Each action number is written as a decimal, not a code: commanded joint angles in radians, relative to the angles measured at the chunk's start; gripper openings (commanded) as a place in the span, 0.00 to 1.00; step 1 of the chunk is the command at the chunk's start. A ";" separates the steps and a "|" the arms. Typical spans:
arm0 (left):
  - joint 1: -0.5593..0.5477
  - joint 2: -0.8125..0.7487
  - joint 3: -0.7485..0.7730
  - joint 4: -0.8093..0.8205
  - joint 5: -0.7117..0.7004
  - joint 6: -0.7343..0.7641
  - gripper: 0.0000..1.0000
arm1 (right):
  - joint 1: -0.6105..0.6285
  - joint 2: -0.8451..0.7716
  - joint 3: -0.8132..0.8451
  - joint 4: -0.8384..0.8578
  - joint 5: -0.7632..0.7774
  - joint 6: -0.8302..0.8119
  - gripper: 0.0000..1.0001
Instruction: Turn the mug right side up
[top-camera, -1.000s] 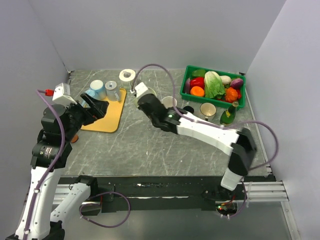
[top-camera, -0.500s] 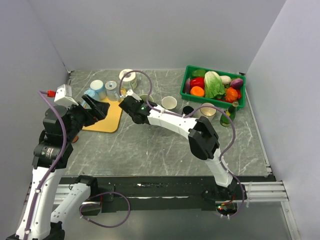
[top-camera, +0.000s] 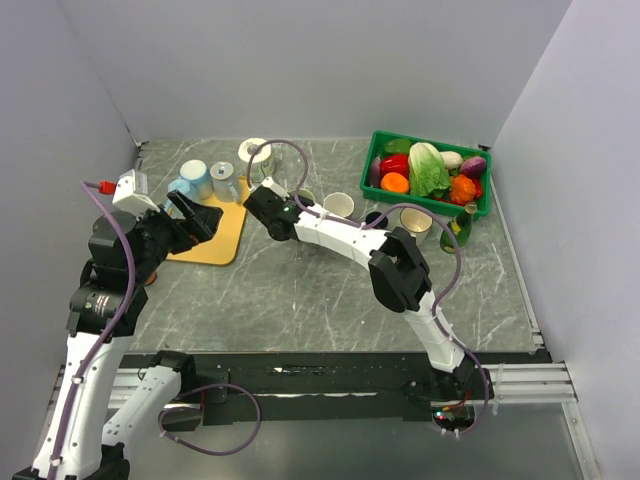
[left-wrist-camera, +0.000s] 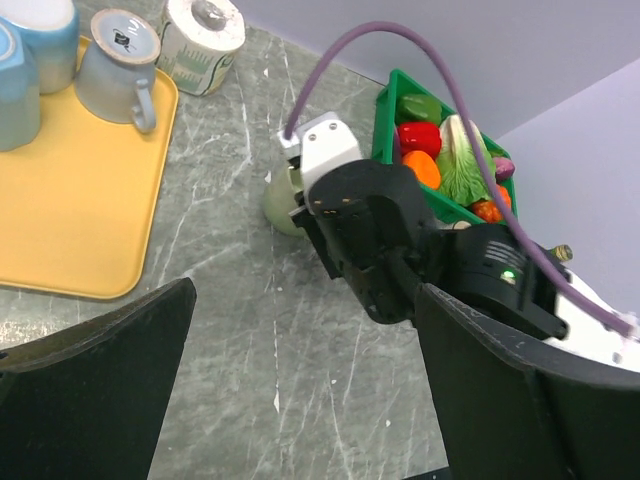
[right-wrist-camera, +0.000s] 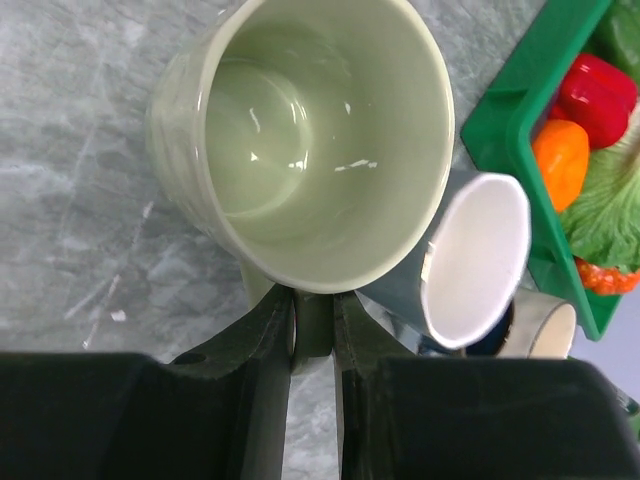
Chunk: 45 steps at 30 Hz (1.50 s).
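The mug (right-wrist-camera: 300, 140) is pale green, and its open mouth faces the right wrist camera, so I see its glossy inside. My right gripper (right-wrist-camera: 313, 330) is shut on the mug's handle (right-wrist-camera: 314, 310), which is pinched between both fingers. In the left wrist view the mug (left-wrist-camera: 278, 203) shows only partly behind the right gripper (left-wrist-camera: 305, 215), low over the table just right of the yellow tray. My left gripper (left-wrist-camera: 300, 330) hangs open over the table with nothing between its fingers. From above it (top-camera: 200, 218) is over the tray's near part.
The yellow tray (top-camera: 215, 240) carries two blue mugs (top-camera: 195, 178) and a grey mug (top-camera: 225, 182). A tape roll (top-camera: 254, 151) lies behind it. A grey-blue cup (right-wrist-camera: 480, 260) lies right beside the held mug. A green crate (top-camera: 430, 140) of vegetables, another cup (top-camera: 415, 220) and a bottle (top-camera: 458, 228) stand at the right.
My right arm has swung left and folded back, lowering the mug towards the table. The left arm has barely moved.
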 joint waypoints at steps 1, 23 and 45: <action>-0.001 -0.004 -0.009 0.042 0.025 0.004 0.96 | -0.006 0.038 0.076 0.021 0.035 0.010 0.00; -0.003 0.056 0.000 0.006 -0.033 0.026 0.96 | -0.012 0.010 0.070 0.024 -0.016 0.173 0.73; -0.001 0.419 0.153 0.096 -0.144 0.268 0.96 | -0.015 -0.692 -0.573 0.253 -0.384 0.329 0.91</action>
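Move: The right hand holds the green mug upright by its handle. Its resting place on the table lies about 5 cm ahead and 8 cm below that hand. The grey-blue mug with the white inside stands some 9 cm right and 3 cm ahead, the dark blue mug about 17 cm right and level with the hand. From the left hand, the upside-down grey mug on the tray is roughly 20 cm ahead, 2 cm left and 25 cm down, with a light blue mug 7 cm farther left of it. Straight down about 3 cm, the right hand sets the green mug on the table beside the grey-blue one, holds still, then opens its fingers off the handle. It backs away upward, rising some 13 cm and drawing back 7 or 8, left side rolling up about 35 degrees. The open left hand meanwhile goes forward and down towards the tray mugs, faster at the end. ##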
